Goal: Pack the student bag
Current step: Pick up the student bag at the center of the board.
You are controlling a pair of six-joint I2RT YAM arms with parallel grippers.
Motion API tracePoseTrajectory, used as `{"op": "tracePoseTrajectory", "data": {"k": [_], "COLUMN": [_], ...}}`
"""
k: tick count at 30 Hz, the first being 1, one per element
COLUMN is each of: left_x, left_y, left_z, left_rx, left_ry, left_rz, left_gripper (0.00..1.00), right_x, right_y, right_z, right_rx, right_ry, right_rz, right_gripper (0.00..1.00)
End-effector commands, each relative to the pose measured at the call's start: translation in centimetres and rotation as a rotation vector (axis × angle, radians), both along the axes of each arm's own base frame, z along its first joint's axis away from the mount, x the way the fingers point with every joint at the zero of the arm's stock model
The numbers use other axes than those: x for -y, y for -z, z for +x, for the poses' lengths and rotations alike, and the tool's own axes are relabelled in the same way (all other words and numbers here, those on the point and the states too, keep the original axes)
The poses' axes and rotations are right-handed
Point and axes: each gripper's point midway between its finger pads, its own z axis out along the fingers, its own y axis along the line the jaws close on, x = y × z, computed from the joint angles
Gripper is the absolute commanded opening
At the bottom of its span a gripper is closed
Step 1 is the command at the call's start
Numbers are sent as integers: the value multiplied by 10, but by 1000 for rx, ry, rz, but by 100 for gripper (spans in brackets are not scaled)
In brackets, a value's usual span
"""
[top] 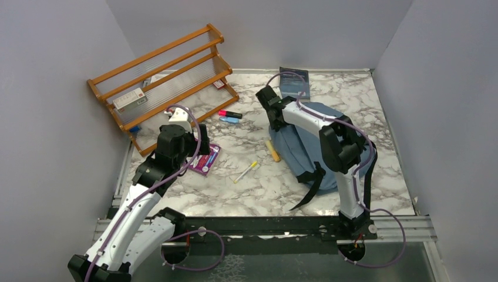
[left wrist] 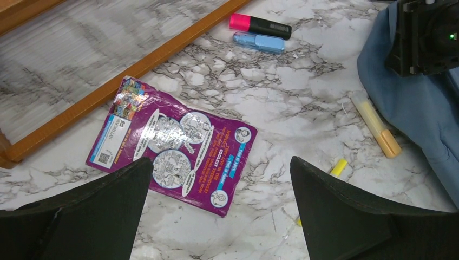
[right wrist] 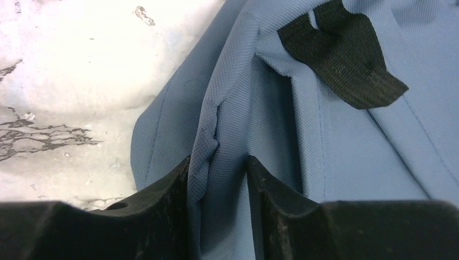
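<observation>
The dusty-blue student bag [top: 305, 154] lies at the right of the marble table, with black straps trailing toward the near edge. My right gripper [top: 274, 125] is down at the bag's left edge. In the right wrist view its fingers [right wrist: 218, 161] are pinched on a raised fold of the bag's fabric [right wrist: 352, 151], beside a black tab [right wrist: 341, 51]. My left gripper [top: 202, 134] hovers open over a purple booklet [left wrist: 173, 143], with nothing between its fingers [left wrist: 220, 162]. The bag's edge [left wrist: 417, 103] shows at the right of the left wrist view.
A pink highlighter [left wrist: 260, 24] and a blue one [left wrist: 258, 42] lie near the wooden rack [top: 164, 76]. A yellow-orange marker [left wrist: 379, 130] and a thin yellow pen [top: 246, 171] lie left of the bag. A dark blue-grey book [top: 293, 82] lies behind it. Walls close three sides.
</observation>
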Motion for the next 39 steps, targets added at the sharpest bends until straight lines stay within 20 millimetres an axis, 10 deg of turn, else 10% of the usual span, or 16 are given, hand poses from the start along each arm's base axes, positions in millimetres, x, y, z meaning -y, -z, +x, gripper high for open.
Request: {"op": "tracePoseTrajectory", "data": {"k": [1, 16, 30, 39], "left_x": [-7, -16, 61, 71], "left_y": [-6, -12, -75, -85], "left_z": [2, 1, -4, -1], "left_rx": [42, 73, 123, 111], "left_ry": [-38, -115, 241, 242], "left_rz": [6, -35, -282, -378], "left_gripper": [99, 99, 99, 99], "right_x": [-1, 21, 25, 7], "right_y": [-41, -173, -317, -383], "right_z": [-8, -92, -176, -221], "right_rx": [68, 264, 561, 703], "right_ry": [-10, -154, -336, -539], "right_rz": [58, 359, 791, 1087], "right_gripper": [31, 1, 1, 1]}}
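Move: At the bag's far-left edge, the right hand's half-closed fingers already straddle a fold of blue cloth. The middle of the student bag lies roughly 15 cm to the right, 9 cm back and slightly below. The orange marker sits about 11 cm back and 2 cm left, the book 18 cm ahead and 7 cm right, the red highlighter 5 cm ahead and 17 cm left. From the left hand, the bag is some 37 cm right, 8 cm ahead, 18 cm below. Closing on the fold, the right fingers pinch it while the hand hauls it up about 33 cm and back some 20 cm, drifting slightly right; the wrist swings the fingers from steeply down to nearly level, pointing forward-left. After a tiny leftward drift, the left hand shifts about 6 cm right and 6 cm up, tilting a little, fingers still open. ##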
